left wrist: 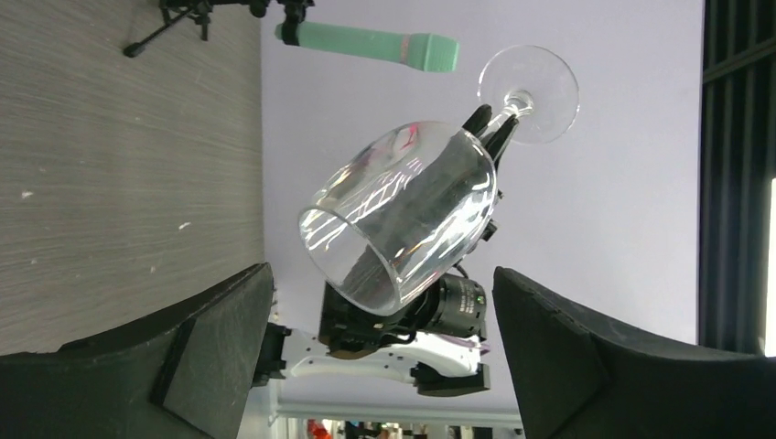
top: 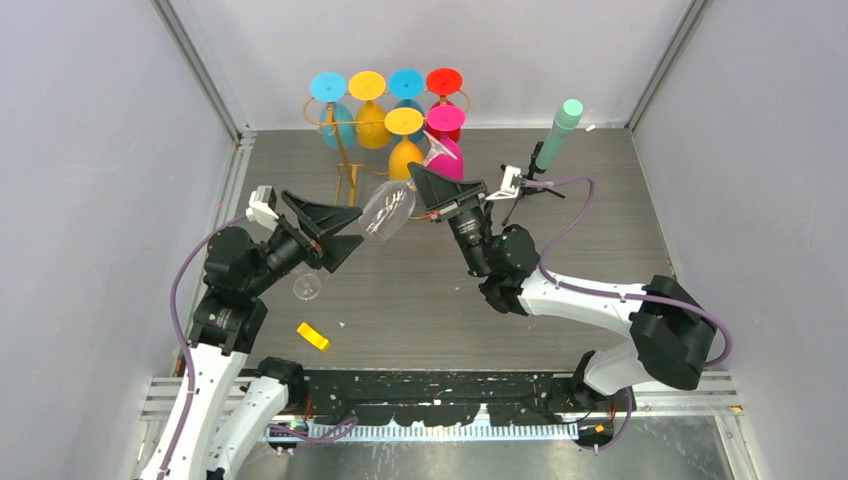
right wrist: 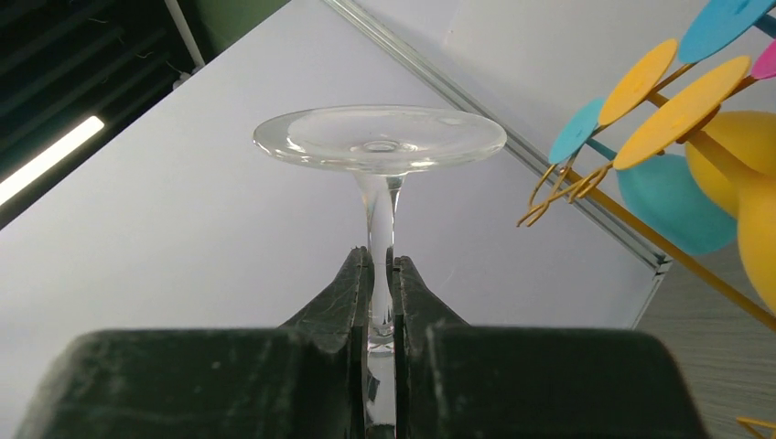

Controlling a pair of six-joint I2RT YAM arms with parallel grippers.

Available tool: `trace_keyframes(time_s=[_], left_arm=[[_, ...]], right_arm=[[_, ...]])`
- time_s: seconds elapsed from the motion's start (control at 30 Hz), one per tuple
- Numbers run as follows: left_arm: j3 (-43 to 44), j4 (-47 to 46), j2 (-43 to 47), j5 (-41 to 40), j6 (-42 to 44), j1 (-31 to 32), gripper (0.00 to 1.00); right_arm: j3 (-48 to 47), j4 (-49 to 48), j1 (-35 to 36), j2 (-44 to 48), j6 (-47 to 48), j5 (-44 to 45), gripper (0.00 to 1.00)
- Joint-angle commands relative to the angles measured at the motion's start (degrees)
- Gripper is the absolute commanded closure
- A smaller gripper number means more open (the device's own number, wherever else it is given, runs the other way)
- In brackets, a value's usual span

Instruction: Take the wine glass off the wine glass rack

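Observation:
A clear wine glass (top: 388, 211) hangs tilted in the air, away from the gold wire wine glass rack (top: 349, 162). My right gripper (top: 428, 190) is shut on its stem (right wrist: 379, 215), just below the round foot (right wrist: 380, 137). My left gripper (top: 352, 228) is open, close to the bowl's mouth. In the left wrist view the bowl (left wrist: 403, 210) floats beyond the wide-spread fingers (left wrist: 210, 347), touching neither. The rack still carries several coloured glasses (top: 372, 125) hanging upside down.
A black tripod holding a green cylinder (top: 560, 130) stands at the back right. A small clear glass item (top: 307, 287) and a yellow block (top: 313, 336) lie on the table near the left arm. Grey walls close in both sides.

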State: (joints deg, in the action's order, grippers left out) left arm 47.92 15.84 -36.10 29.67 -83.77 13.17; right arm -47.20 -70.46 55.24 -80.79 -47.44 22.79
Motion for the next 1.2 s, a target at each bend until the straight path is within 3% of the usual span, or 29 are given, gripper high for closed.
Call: trace_keyframes(time_s=[0.0,0.13,0.4,0.6,0.77,1.03,1.17], left_arm=[[-1.0,-12.5,0.1,3.8,-8.5,0.1,0.08],[-1.6,-15.5,0.2,4.6,-12.3,0.1,0.15],[-2.9,-20.4,-0.1,3.8,-16.1,0.1,0.47],[-3.7,-25.6,-0.2,1.7,-17.8,0.1,0.82],[-4.1,-29.5,0.0,0.2,-18.1,0.1,0.99],[-4.2,-32.1,-0.4,-0.7,-16.7,0.1,1.0],[-3.5,-31.0,-0.8,-1.4,-13.9,0.1,1.0]], right_arm=[[-4.3,-5.7,1.9,-1.8,-0.9,3.2,1.0],[-4.8,-8.7,3.2,-3.5,3.1,1.8,1.0],[-5.7,-11.6,5.0,-6.6,6.5,-0.5,1.0],[-5.0,-11.9,5.8,-7.4,5.0,1.8,1.0],[-4.3,-11.9,6.1,-7.9,3.1,3.3,1.0],[-2.8,-11.9,6.5,-8.1,0.5,3.7,0.98],[-2.0,-11.9,6.5,-7.4,0.1,4.2,0.78]])
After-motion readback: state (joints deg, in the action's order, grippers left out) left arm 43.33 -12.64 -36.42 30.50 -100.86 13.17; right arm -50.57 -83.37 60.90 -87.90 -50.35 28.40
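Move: The wine glass hangs by its stem in my right fingers, foot up to the right. The middle of its bowl is about 6 cm right, 3 cm ahead and 2 cm above my open left hand, and about 5 cm left, 4 cm back and 4 cm below my right. My left gripper lies 11 cm left, 7 cm back and 6 cm below my right hand. From that right hand, the rack's front yellow glass stands 15 cm ahead and 2 cm left, the pink one 15 cm ahead and 7 cm right, both some 20 cm lower. I raise my left hand about 7.5 cm alongside the bowl's mouth, rolling it nearly 20 degrees with its left side dropping. Meanwhile I close its wide-open fingers almost shut, pinching the upper wall of the bowl at the rim. My right fingers keep the stem and bring the glass some 2 cm towards the left hand, easing back and up, with a small roll. ##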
